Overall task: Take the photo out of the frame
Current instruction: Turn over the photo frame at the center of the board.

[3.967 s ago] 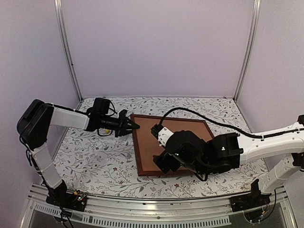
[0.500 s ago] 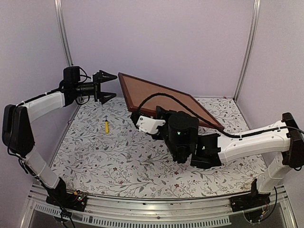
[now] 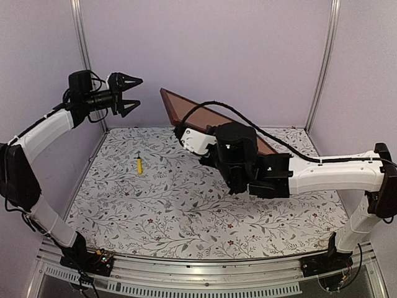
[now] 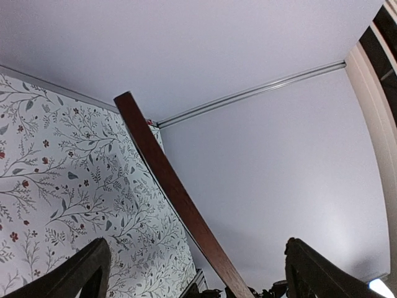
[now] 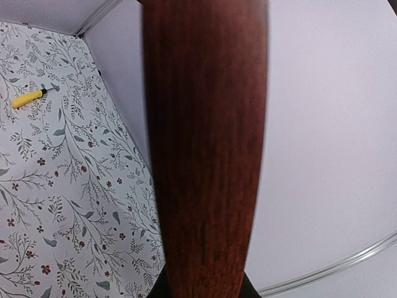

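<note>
The frame, dark reddish-brown wood, hangs tilted in the air above the back of the table, its brown back side up. My right gripper is shut on its edge; in the right wrist view the wooden edge rises straight out of the right gripper. My left gripper stands open in the air to the frame's left, clear of it. In the left wrist view the frame's edge runs slantwise beyond the open left gripper. The photo is hidden.
A small yellow tool lies on the floral table cover, also in the right wrist view as the yellow tool. Lilac walls with metal posts close in the back and sides.
The frame, held low over the table by the left gripper four seconds ago, is now lifted and tilted in the right gripper. The left gripper rose, opened and drew back to the left.
</note>
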You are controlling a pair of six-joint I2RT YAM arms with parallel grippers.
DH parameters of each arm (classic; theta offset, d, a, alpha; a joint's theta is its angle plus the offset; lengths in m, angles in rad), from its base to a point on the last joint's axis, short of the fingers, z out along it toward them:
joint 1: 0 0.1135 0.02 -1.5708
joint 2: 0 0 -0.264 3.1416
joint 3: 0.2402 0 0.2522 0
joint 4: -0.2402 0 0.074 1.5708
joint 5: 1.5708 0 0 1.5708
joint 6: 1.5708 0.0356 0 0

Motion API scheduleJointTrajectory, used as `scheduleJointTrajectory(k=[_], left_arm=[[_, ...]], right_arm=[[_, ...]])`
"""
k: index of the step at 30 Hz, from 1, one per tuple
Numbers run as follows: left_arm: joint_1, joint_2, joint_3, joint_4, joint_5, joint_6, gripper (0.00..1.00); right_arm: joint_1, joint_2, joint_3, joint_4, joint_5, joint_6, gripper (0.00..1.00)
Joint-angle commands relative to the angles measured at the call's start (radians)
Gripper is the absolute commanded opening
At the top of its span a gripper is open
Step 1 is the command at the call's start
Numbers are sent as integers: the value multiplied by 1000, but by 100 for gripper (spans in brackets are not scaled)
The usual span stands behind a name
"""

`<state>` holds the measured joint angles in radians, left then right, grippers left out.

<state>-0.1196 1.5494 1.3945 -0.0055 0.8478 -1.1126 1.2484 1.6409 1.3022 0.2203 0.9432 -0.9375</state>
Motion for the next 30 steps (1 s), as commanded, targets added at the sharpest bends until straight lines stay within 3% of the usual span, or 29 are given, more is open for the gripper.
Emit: scheduleJointTrajectory(k=[1,10,16,20,24,30], left_arm=[[8,-28,69,-117,-61,144,99],[8,-44,70,-207,-110,255,99],[8,-55,56,-236,-104,321,99],[8,-63,14,-218,-74,324,99],[8,-66,-21,-218,-56,342,99],[8,-62,-50,-223,-47,365,99]], right_arm=[[-50,-57,185,-206,-111,184,0],[-178,-17,498,-562,-388,507,0],[-379,-39,605,-717,-809,782,0],[-588,-59,577,-717,-1214,996,0],[-740,-54,492,-649,-1518,1198,0],[-874,-49,347,-512,-1751,1358,0]])
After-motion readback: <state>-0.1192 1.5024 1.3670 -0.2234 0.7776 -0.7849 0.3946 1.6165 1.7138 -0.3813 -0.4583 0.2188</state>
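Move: Just beyond the right fingers, which already pinch its near long rail, the photo frame hangs back side up: its middle lies about 10 cm ahead, 8 cm to the right and 13 cm below that hand. The screwdriver lies on the table some 11 cm ahead, 26 cm left and 32 cm below the right hand. From the empty left hand, the frame's middle is roughly 5 cm back, 30 cm to the right and 17 cm below. Swinging the photo frame over, the right hand keeps its pinch on the rail and lifts about 8 cm, then sweeps forward and to the right, some 14 cm each way, sinking slightly at the end. Its wrist rolls left side up by some 60 degrees while the fingers tip down about 50. The left hand, empty and open, sinks a few centimetres. ##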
